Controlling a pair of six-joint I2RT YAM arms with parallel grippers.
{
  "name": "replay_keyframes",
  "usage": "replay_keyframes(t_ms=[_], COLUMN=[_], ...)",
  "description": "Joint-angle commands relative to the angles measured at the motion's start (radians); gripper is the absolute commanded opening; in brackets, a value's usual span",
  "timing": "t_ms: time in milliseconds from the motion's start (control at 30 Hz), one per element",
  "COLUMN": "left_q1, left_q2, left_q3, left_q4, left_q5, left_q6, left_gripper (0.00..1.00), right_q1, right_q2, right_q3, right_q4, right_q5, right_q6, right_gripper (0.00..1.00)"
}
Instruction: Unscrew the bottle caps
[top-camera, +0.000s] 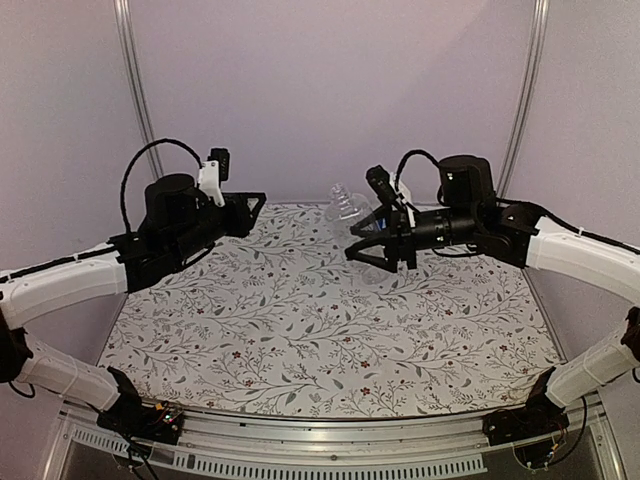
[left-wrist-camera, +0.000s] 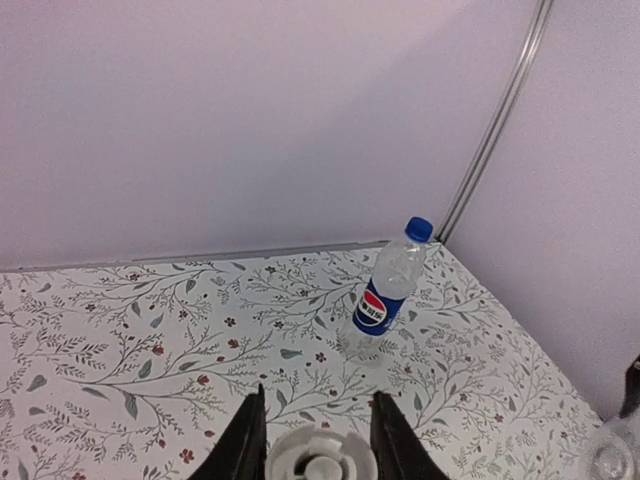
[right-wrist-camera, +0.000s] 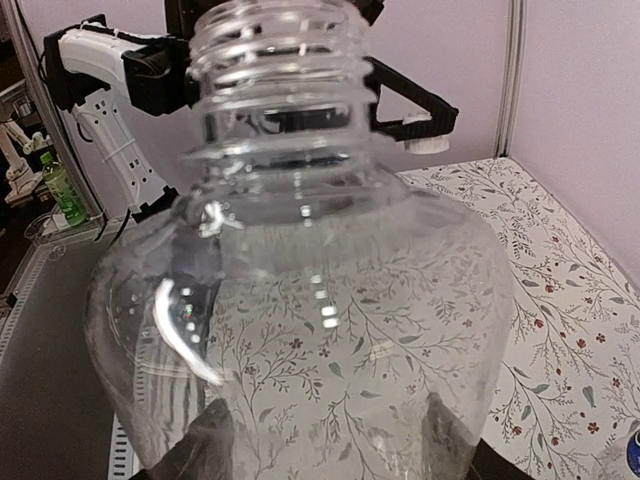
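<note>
My right gripper (top-camera: 368, 258) is shut on the lower body of the plain clear bottle (top-camera: 347, 207) and holds it upright above the table. In the right wrist view the bottle (right-wrist-camera: 300, 300) fills the frame and its threaded neck (right-wrist-camera: 275, 55) is bare. My left gripper (left-wrist-camera: 318, 400) is shut on a white cap (left-wrist-camera: 320, 455). In the top view it (top-camera: 258, 205) hangs left of the plain bottle, apart from it. The cap (right-wrist-camera: 428, 143) also shows in the right wrist view. The Pepsi bottle (left-wrist-camera: 385, 300) stands upright a little right of the table's middle with its blue cap (left-wrist-camera: 420, 229) on. The right arm hides it in the top view.
The table carries a floral cloth (top-camera: 300, 330). Pale walls close the back and both sides, with metal posts (top-camera: 522, 100) at the back corners. A green bottle (right-wrist-camera: 62, 190) stands off the table beyond the left arm.
</note>
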Motion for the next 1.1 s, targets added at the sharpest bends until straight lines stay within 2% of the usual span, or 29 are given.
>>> replay_keyframes(t_ms=[0,200,633,1067], left_q1=[0.046,0.082,0.125,0.13], left_q2=[0.068,0.221,0.549,0.672], left_q3=[-0.068,-0.123,-0.103,-0.074], left_q4=[0.091,0.187,0.253,0.195], left_q5=[0.003,0.04,0.122,0.128], left_q6=[0.029,0.02,0.039,0.042], left_gripper=[0.04,0.09,0.13,0.17], right_q1=[-0.001,-0.001,-0.002,-0.002], right_q2=[-0.035,-0.046,-0.04,-0.035], right_q3=[-0.026,-0.038,-0.058,-0.075], right_q4=[0.037,0.045,0.048,0.061], right_q5=[-0.017,-0.008,-0.001,-0.006], right_q6=[-0.003,0.006,0.005,0.011], right_gripper=[0.6,0.61,0.61,0.61])
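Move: The left hand holds the white cap it has taken off and is bound for bare table about 5 cm ahead of it, level with it sideways and some 29 cm below. The clear bottle, gripped in the right hand, is roughly 24 cm to its right and 11 cm back, a little lower; the blue-capped bottle stands about 24 cm ahead, 26 cm right and 19 cm lower. From the right hand that bare spot is around 16 cm ahead, 24 cm left and 29 cm down. With the cap still pinched between its fingertips, the left hand sinks about 28 cm towards the bare table left of both bottles, easing some 5 cm forward over the first half and then going straight down, slowing to a near stop just over the surface. On the way the wrist tips the fingers about 30 degrees further down without opening them, while the right hand stays all but in place, sagging about a centimetre and keeping its grip on the opened clear bottle. ##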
